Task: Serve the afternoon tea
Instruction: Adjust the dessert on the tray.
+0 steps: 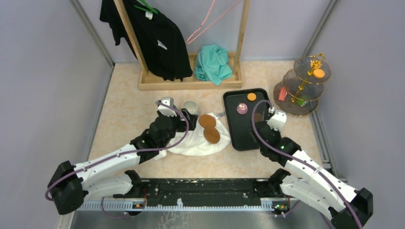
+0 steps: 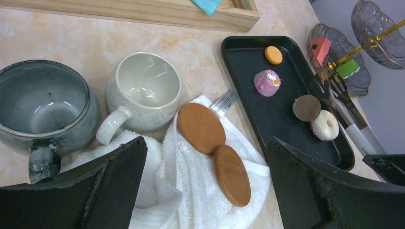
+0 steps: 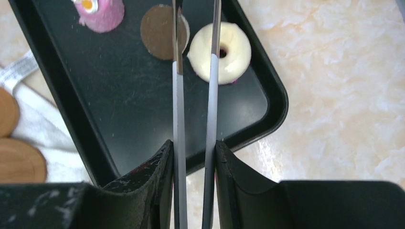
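My right gripper (image 3: 193, 148) is shut on the long metal tongs (image 3: 178, 109), which reach over the black tray (image 3: 119, 105). One tong arm crosses a white doughnut (image 3: 234, 47), the other the edge of a brown disc (image 3: 157, 31); the tips are cut off. A pink sweet (image 3: 102, 14) and an orange disc (image 1: 251, 97) also lie on the tray. The glass three-tier stand (image 1: 303, 86) at the right holds an orange disc (image 1: 319, 73), a red piece (image 2: 319, 47) and a green piece (image 2: 347, 67). My left gripper (image 2: 205, 143) hangs open over a white towel, near the grey mug (image 2: 43, 109).
A white mug (image 2: 143, 90) stands beside the grey one. Two wooden coasters (image 2: 200, 126) lie on the white towel (image 2: 200, 191). At the back is a wooden clothes rack (image 1: 191, 81) with a black garment and a teal cloth. Grey walls close in both sides.
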`<state>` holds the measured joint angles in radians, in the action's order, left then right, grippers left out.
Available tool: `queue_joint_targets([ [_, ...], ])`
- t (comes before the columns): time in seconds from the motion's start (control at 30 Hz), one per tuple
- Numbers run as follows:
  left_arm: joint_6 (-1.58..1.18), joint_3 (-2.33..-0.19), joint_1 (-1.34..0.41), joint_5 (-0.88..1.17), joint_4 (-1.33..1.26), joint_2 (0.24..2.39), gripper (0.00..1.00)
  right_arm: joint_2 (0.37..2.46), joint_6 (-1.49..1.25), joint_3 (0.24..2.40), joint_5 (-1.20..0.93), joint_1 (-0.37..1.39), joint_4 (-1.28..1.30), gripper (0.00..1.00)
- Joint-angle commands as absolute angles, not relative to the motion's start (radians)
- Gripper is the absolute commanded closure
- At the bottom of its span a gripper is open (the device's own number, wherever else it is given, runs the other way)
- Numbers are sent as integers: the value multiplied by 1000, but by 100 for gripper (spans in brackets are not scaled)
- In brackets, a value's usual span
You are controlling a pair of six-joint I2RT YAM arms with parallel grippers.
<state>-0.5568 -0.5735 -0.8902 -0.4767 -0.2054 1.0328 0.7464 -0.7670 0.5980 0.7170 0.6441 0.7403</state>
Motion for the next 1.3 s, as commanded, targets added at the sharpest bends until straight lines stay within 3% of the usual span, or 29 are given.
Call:
queue_joint_targets([
  [0.0, -559, -563, -890, -462, -245, 1035, 1, 726, -924, 661, 839, 770, 855, 71],
  [0.37, -560, -549, -890, -462, -245, 1014, 1, 795, -1263, 668, 879, 964, 1062, 71],
  [0.83, -560, -544, -890, -457, -249, 1006, 1, 725, -1367, 631, 831, 972, 1119, 71],
  [1.27, -552, -548, -890, -462, -247, 1005, 1, 860, -1553, 792, 942, 1117, 1308, 71],
])
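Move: The right hand holds the tongs. The donut lies about 11 cm ahead of it, roughly 1 cm to its right and 10 cm below. The chocolate biscuit touches the donut, 4 cm farther out and 5 cm left of it, and the pink cake is some 8 cm beyond and 12 cm left of the donut. From the left hand, the donut is about 38 cm right, 6 cm ahead and 17 cm below. The tong tips work in between the donut and the chocolate biscuit, nudging both as the right hand draws back about 5 cm towards the base. It drifts a couple of centimetres left and sinks about 1 cm on the way, rolls slightly left side up, then lifts that centimetre again at the end. The fingers keep their hold on the tongs. ##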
